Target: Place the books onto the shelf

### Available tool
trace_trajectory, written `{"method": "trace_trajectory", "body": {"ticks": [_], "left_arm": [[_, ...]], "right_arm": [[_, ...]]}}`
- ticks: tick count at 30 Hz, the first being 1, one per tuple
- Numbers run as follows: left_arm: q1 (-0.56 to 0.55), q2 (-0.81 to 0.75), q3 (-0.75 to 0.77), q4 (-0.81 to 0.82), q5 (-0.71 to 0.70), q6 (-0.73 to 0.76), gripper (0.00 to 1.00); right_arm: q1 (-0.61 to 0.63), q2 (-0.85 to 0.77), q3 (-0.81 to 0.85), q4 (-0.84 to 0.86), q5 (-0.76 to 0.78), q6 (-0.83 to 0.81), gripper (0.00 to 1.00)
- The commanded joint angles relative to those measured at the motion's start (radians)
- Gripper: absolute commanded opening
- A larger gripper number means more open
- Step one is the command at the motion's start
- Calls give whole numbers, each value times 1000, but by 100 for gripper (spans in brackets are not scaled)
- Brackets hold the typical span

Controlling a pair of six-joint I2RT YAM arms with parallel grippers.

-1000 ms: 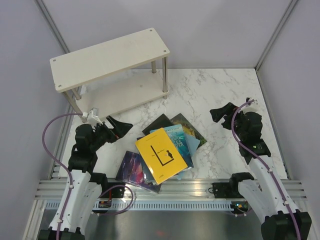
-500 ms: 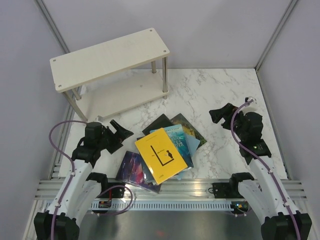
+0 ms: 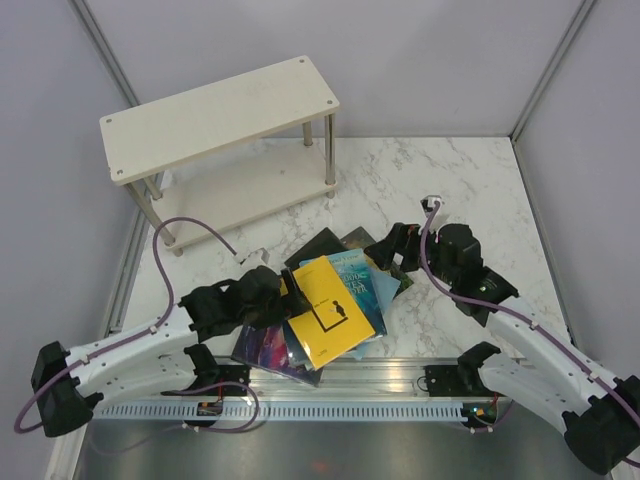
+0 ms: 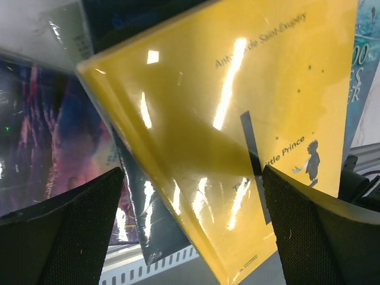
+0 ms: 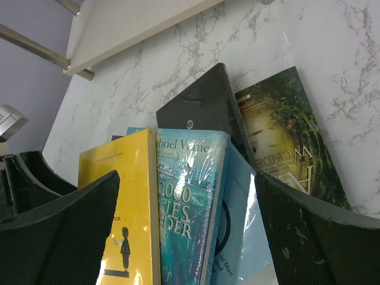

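The books lie in a loose overlapping pile near the table's front edge. A yellow book (image 3: 322,312) is on top, over a teal one (image 3: 358,285), a light blue one (image 3: 390,288), a black one (image 3: 318,247), a green-gold one (image 3: 378,255) and a purple galaxy one (image 3: 262,335). The shelf (image 3: 220,118) stands at the back left with both boards bare. My left gripper (image 3: 288,294) is open at the yellow book's (image 4: 225,119) left edge. My right gripper (image 3: 388,252) is open over the pile's right side, with the teal book (image 5: 187,196) showing between its fingers.
The shelf's lower board (image 5: 130,24) and a metal leg (image 3: 329,150) lie just behind the pile. Marble table (image 3: 450,190) stretches to the right. A slotted rail (image 3: 350,408) runs along the front edge, close under the pile. Grey walls enclose the cell.
Both arms came in toward the pile: the left swung right and low to the yellow book, the right moved left over the teal and green books. The books have not moved.
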Motion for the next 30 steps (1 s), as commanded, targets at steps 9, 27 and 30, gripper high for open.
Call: {"method": "trace_trajectory", "body": {"ticks": [9, 27, 30], "left_arm": [[-162, 78, 4, -2, -229, -257, 100], [-162, -103, -225, 379, -258, -218, 72], [-162, -123, -214, 397, -266, -192, 61]], "right_arm": [[137, 24, -104, 169, -1, 126, 97], [326, 182, -177, 368, 49, 215, 95], [349, 189, -207, 400, 52, 243, 94]]}}
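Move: Over the spine side of the topmost yellow book, the left hand has that book's middle about 4 cm to its right, 1 cm back and 4 cm below. The blue Verne book lies 10 cm to its right, level with it; the purple book 5 cm left, 8 cm back. From the right hand, the yellow book is some 12 cm left, 8 cm back and 13 cm below; the Verne book 6 cm left, 5 cm back; the green book 5 cm ahead, 1 cm right. Swinging in about 9 cm to the left, with some 6 cm back and 5 cm down, the open right hand comes towards the yellow book's right edge, turning a little counter-clockwise. Beside the spine, the left hand works about 3 cm rightward, rolls some 15 degrees so its left side dips, and closes its wide-open fingers by roughly a third, one over the cover; whether they touch can't be seen. ##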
